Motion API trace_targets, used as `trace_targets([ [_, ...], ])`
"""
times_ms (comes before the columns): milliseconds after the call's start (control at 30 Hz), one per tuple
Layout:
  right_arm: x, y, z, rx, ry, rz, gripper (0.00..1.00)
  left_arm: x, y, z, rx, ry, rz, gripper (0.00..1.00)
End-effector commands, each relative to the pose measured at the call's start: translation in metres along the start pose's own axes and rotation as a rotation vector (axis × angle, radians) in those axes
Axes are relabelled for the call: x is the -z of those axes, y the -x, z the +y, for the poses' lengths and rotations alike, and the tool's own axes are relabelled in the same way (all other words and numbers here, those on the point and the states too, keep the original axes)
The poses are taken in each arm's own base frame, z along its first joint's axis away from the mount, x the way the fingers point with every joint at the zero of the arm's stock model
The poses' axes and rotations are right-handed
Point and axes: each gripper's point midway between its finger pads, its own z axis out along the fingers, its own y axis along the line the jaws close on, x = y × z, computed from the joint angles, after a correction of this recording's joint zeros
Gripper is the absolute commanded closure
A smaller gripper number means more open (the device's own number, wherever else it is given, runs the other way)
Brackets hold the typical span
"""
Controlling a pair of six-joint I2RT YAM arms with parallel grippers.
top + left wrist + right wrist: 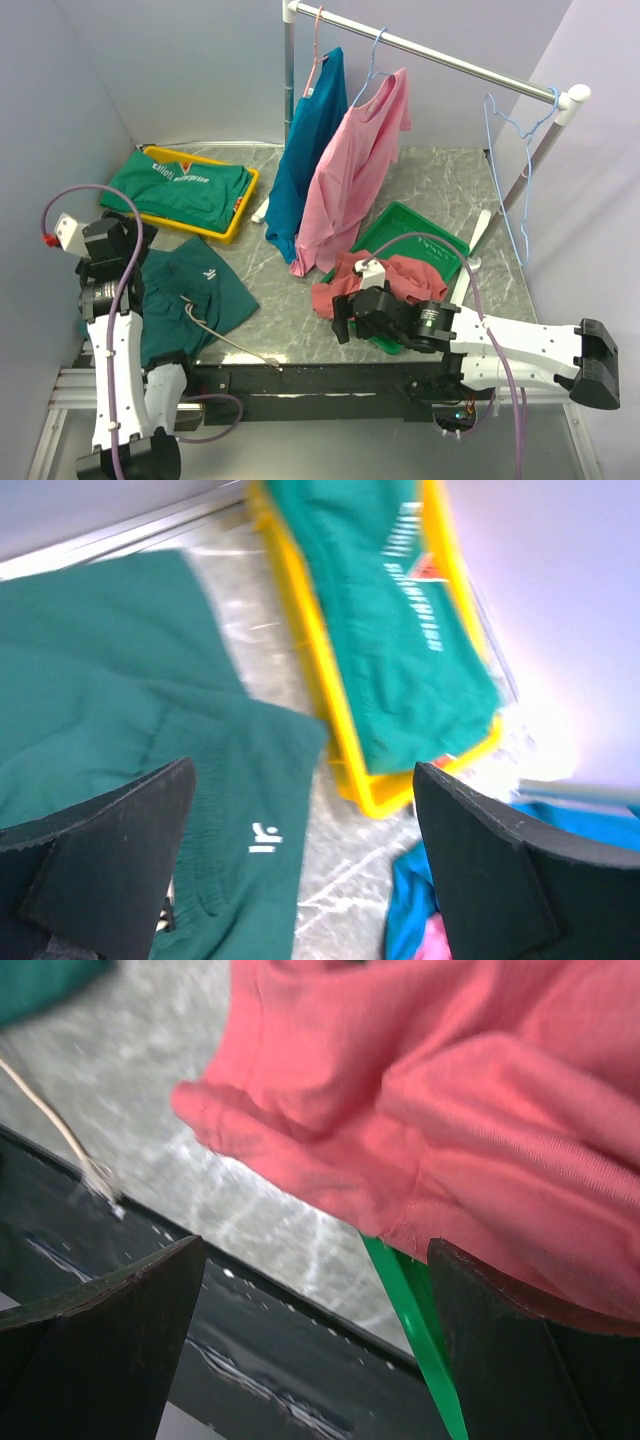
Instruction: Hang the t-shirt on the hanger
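The salmon-red t-shirt lies crumpled in the green tray, spilling over its near-left rim onto the table. In the right wrist view the t-shirt fills the upper right, above the tray edge. My right gripper is open at the t-shirt's near-left edge, with nothing between its fingers. The light blue wire hanger hangs empty at the right end of the rail. My left gripper stands open above the dark green shorts, far from the t-shirt.
On the rail hang a teal t-shirt and a pink t-shirt. A yellow tray at the back left holds a folded green garment. Dark green shorts and their thin tan drawstring lie near the front edge.
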Motion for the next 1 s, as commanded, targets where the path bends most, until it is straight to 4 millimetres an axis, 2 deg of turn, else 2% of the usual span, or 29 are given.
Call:
trace_targets([
  [0,0.012,0.002,0.005,0.04,0.002,0.027,0.0,0.027,0.01,-0.035,-0.119,-0.177,0.007,0.04],
  [133,0.013,0.01,0.007,0.024,0.006,-0.004,0.0,0.041,-0.005,-0.06,-0.171,-0.321,0.081,0.03],
  [267,0.013,0.026,-0.003,-0.029,-0.067,-0.072,0.0,0.06,-0.029,-0.077,-0.227,-0.449,0.158,0.04],
  [467,0.045,0.072,-0.008,-0.126,-0.085,-0.235,0.0,0.102,-0.07,-0.107,-0.348,-0.682,0.308,0.04],
  [600,0.061,0.091,-0.013,-0.146,-0.104,-0.3,0.0,0.137,-0.108,-0.119,-0.427,-0.81,0.419,0.03],
  [633,0.064,0.092,-0.021,-0.142,-0.14,-0.309,0.0,0.137,-0.112,-0.12,-0.433,-0.805,0.412,0.03],
  [667,0.066,0.094,-0.024,-0.142,-0.155,-0.313,0.0,0.148,-0.128,-0.121,-0.463,-0.838,0.455,0.03],
  [700,0.068,0.095,-0.028,-0.142,-0.176,-0.318,0.0,0.153,-0.136,-0.121,-0.466,-0.848,0.481,0.04],
  [733,0.069,0.091,-0.038,-0.135,-0.224,-0.31,0.0,0.15,-0.144,-0.121,-0.479,-0.827,0.478,0.04],
  [767,0.071,0.09,-0.042,-0.132,-0.248,-0.307,0.0,0.163,-0.156,-0.123,-0.5,-0.86,0.511,0.04],
  [800,0.071,0.087,-0.048,-0.132,-0.275,-0.305,0.0,0.168,-0.161,-0.124,-0.499,-0.866,0.524,0.03],
  [833,0.073,0.082,-0.059,-0.133,-0.318,-0.296,0.0,0.171,-0.167,-0.125,-0.509,-0.87,0.524,0.04],
  [867,0.072,0.076,-0.067,-0.14,-0.343,-0.289,0.0,0.184,-0.179,-0.126,-0.533,-0.906,0.555,0.04],
  [933,0.071,0.067,-0.078,-0.148,-0.375,-0.265,0.0,0.19,-0.189,-0.127,-0.555,-0.907,0.56,0.04],
  [967,0.068,0.061,-0.084,-0.161,-0.388,-0.249,0.0,0.201,-0.197,-0.126,-0.576,-0.936,0.586,0.03],
])
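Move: The red t-shirt, crumpled in the green bin, lies about 50 cm to the left gripper's right, nearly level with it fore and aft and some 19 cm below; beneath that gripper is the teal garment, centred about 4 cm back and 2 cm right, with the yellow tray 20 cm ahead and 6 cm right. From the right gripper, the red t-shirt is about 10 cm ahead, 8 cm right and 7 cm down, and the hanging pink t-shirt's hem 14 cm ahead, 8 cm left. Bring the open, empty left gripper about 28 cm right, off the teal garment towards the red t-shirt, first rising some 3 cm, later drawing back about 5 cm, and swing it clockwise some 70 degrees. Let the right gripper dip slightly, then lift it open and carry it right and a little forward over the red t-shirt, turning clockwise. ##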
